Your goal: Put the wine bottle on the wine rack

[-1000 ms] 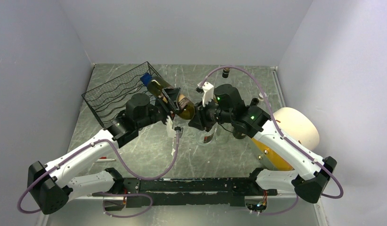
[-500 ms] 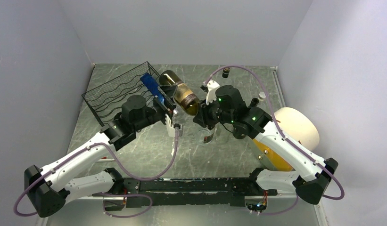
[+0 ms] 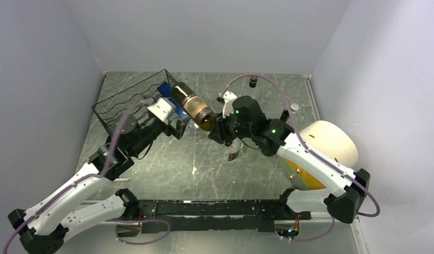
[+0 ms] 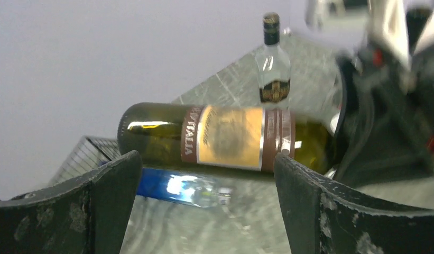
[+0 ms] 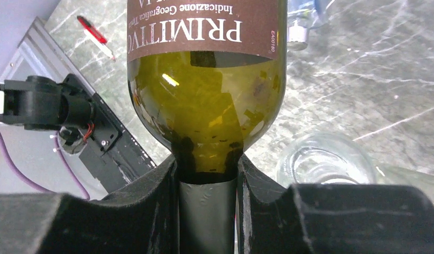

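Observation:
The wine bottle [image 3: 192, 107], dark green with a brown and gold label, hangs level in the air, its base pointing at the black wire wine rack [image 3: 127, 106] at the back left. My right gripper [image 3: 218, 125] is shut on the bottle's neck [image 5: 206, 198], with the green shoulder [image 5: 206, 100] just past the fingers. My left gripper [image 3: 178, 116] stands open beside the bottle on its near side, touching nothing. In the left wrist view the bottle [image 4: 225, 137] lies across beyond the wide-apart fingers [image 4: 101, 203], apart from them.
A blue-ended bottle [image 4: 175, 188] lies by the rack's edge [image 4: 80, 156]. A small dark-capped bottle [image 3: 252, 81] stands at the back. A clear glass bottle [image 5: 323, 159] sits under my right wrist. A large cream and yellow object [image 3: 331, 145] fills the right side. A red pen [image 5: 94, 34] lies near the front rail.
My left gripper has let go of the wine bottle, opened wide and drawn back to the left. The right gripper has barely moved, and the bottle's base is still near the rack.

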`<control>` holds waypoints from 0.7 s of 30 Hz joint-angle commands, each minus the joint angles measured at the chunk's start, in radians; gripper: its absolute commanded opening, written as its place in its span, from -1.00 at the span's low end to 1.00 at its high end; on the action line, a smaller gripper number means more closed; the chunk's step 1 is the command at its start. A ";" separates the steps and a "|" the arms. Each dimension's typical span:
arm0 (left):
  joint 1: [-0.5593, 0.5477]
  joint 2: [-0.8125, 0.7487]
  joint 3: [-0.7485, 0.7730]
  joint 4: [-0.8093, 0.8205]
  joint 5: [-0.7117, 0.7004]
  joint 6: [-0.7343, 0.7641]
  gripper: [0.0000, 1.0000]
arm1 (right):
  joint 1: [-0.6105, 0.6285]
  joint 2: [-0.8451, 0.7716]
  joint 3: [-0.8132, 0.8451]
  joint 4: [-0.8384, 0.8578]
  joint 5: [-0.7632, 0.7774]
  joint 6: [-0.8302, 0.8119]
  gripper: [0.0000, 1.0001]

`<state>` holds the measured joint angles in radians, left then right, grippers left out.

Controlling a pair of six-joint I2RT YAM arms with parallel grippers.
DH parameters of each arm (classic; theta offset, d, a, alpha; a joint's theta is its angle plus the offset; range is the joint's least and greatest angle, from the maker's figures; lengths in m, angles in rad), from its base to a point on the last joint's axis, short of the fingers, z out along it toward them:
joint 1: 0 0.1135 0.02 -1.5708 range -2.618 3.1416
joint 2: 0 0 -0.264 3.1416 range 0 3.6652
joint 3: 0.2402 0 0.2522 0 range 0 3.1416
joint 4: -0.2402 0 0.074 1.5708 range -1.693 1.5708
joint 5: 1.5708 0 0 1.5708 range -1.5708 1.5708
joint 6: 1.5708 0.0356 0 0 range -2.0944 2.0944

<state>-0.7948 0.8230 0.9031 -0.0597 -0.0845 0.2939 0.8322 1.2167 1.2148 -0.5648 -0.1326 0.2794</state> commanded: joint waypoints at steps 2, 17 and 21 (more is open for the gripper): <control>-0.006 -0.062 0.104 -0.117 -0.240 -0.588 0.96 | 0.049 0.026 -0.018 0.180 -0.018 0.012 -1.00; -0.005 -0.037 0.212 -0.146 -0.246 -0.650 0.96 | 0.266 0.182 -0.169 0.405 0.246 0.089 -1.00; -0.006 -0.045 0.152 -0.112 -0.269 -0.700 0.96 | 0.304 0.223 -0.197 0.448 0.293 0.097 -1.00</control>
<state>-0.7948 0.7780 1.1034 -0.1810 -0.3019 -0.3340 1.1065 1.4361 1.0222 -0.3141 0.0620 0.3576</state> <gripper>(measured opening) 0.977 0.357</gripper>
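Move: The right hand holds the wine bottle by its neck; the rack's middle lies some 20 cm ahead of that hand, 29 cm to its left and 19 cm below. The blue bottle in the rack is about 22 cm ahead and 15 cm left, the clear bottle about level with it and 7 cm right. From the empty left hand, the wine bottle's middle is roughly 9 cm ahead, 4 cm right, slightly below. Right hand, still gripping the neck, lowers the bottle 12 cm, leftward and slightly back; open left hand rises, rolling. ##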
